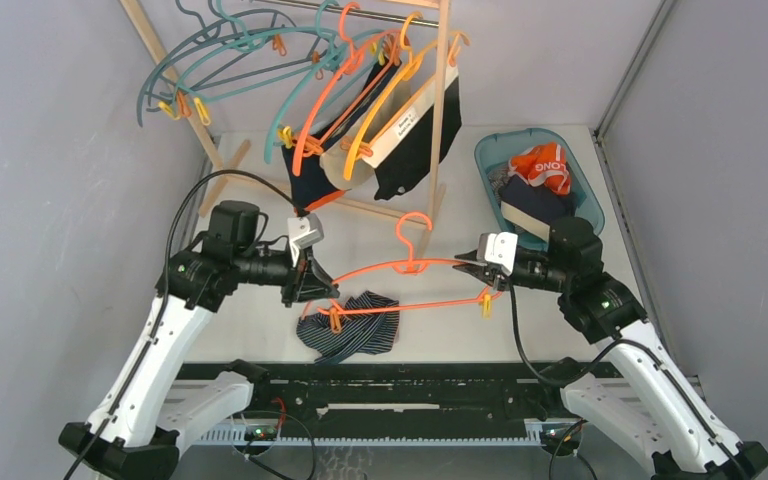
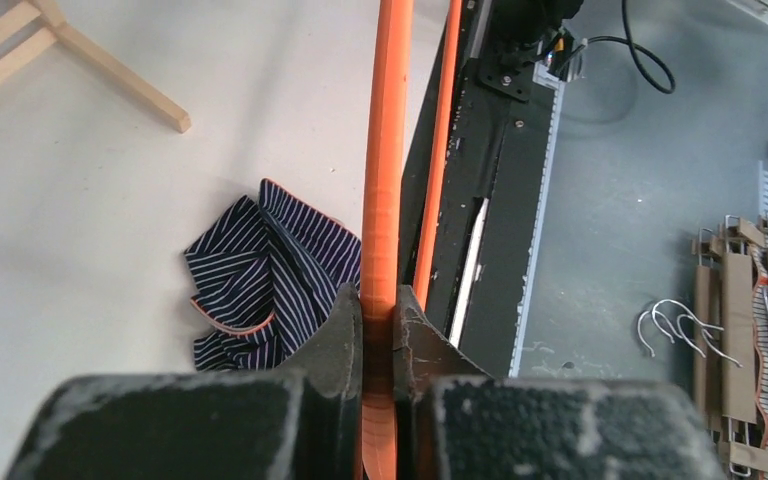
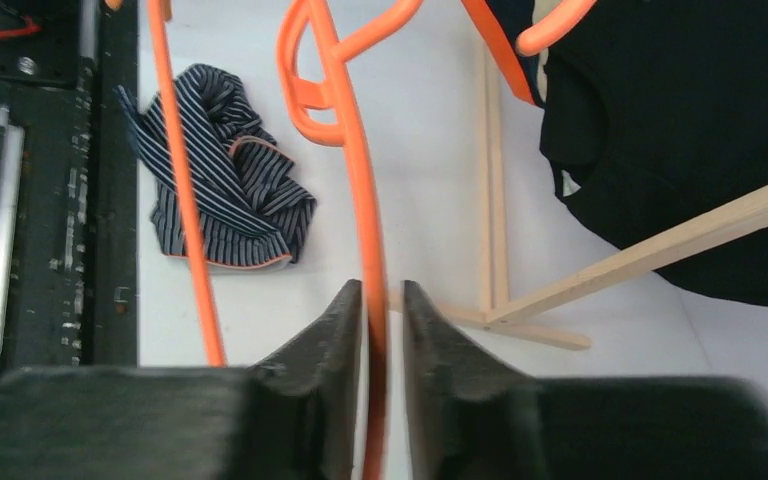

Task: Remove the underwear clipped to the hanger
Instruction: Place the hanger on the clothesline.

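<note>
An orange hanger point(image 1: 410, 268) hangs level above the table, held between both arms. My left gripper point(image 1: 312, 288) is shut on its left arm, and the wrist view shows the jaws point(image 2: 380, 300) pressed tight on the orange bar point(image 2: 385, 150). My right gripper point(image 1: 467, 268) is opening round the right arm point(image 3: 360, 190), with only a sliver of light beside it point(image 3: 382, 295). Navy striped underwear point(image 1: 352, 328) lies crumpled on the table under the lower bar point(image 2: 260, 270) point(image 3: 225, 185). I cannot tell whether the orange clip point(image 1: 335, 320) still grips it.
A wooden rack point(image 1: 442, 110) at the back carries more hangers with black point(image 1: 422, 135) and navy underwear point(image 1: 305, 182), plus bare teal hangers point(image 1: 220, 60). A teal basket point(image 1: 490, 155) with clothes sits at the right. The black rail point(image 1: 390, 385) runs along the near edge.
</note>
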Controlling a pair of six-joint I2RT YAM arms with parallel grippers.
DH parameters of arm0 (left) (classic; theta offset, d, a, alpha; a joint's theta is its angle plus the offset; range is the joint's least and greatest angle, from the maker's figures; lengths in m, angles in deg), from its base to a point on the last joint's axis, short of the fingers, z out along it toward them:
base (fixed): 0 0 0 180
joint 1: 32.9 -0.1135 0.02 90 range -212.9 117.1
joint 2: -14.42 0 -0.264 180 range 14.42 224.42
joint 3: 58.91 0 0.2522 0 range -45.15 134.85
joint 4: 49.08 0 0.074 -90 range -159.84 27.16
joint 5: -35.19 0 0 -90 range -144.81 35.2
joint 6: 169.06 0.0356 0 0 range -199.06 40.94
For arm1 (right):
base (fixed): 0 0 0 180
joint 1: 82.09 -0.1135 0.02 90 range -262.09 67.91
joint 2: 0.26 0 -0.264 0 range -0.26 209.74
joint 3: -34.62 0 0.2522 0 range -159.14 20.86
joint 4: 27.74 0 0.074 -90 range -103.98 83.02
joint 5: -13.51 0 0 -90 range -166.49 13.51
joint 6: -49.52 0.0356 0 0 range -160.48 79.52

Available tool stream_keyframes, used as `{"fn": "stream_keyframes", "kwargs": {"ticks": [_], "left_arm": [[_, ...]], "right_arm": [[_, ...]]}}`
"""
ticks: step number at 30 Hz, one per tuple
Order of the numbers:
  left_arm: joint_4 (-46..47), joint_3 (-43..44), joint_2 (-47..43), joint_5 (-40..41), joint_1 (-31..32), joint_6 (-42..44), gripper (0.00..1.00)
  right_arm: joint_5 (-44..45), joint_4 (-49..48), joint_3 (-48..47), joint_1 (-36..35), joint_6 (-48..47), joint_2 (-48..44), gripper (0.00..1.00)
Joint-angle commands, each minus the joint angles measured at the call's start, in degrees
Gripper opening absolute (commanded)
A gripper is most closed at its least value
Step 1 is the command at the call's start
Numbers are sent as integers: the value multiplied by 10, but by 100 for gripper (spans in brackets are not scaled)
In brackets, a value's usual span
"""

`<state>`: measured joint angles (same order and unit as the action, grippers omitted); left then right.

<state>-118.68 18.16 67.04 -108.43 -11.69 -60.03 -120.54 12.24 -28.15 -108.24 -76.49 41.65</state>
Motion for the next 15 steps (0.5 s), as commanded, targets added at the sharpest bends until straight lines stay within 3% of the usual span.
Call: {"fn": "stream_keyframes", "kwargs": {"ticks": [1, 3, 5, 10, 15], "left_arm": [[-9, 2, -40, 44, 3, 16, 0], [-24, 12, -51, 80, 3, 24, 0], [-41, 22, -62, 118, 3, 36, 0], [-109, 48, -86, 235, 3, 71, 0], [-116, 39, -130, 368, 2, 57, 0]], "right_arm": [[23, -32, 2, -2, 11, 6, 31], [17, -31, 2, -3, 11, 7, 54], [14, -31, 2, -4, 12, 6, 59], [13, -28, 2, -3, 17, -2, 62], [20, -27, 2, -2, 21, 1, 62]]}}
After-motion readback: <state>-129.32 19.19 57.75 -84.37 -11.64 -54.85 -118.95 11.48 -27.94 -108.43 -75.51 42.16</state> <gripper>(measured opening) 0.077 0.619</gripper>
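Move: The left hand grips the orange hanger near its left end, and the clothesline it is meant for lies about 30 cm ahead, 10 cm right and 25 cm up. The nearest hung yellow hanger is about 24 cm ahead, 8 cm right and 15 cm up. The striped underwear lies about 3 cm ahead, 5 cm right and 18 cm below. From the right hand, closed on the hanger's other end, the clothesline is about 25 cm ahead, 10 cm left and 25 cm up. Right fingers open off the hanger; the left hand, still pinching it, draws some 6 cm left and down. ##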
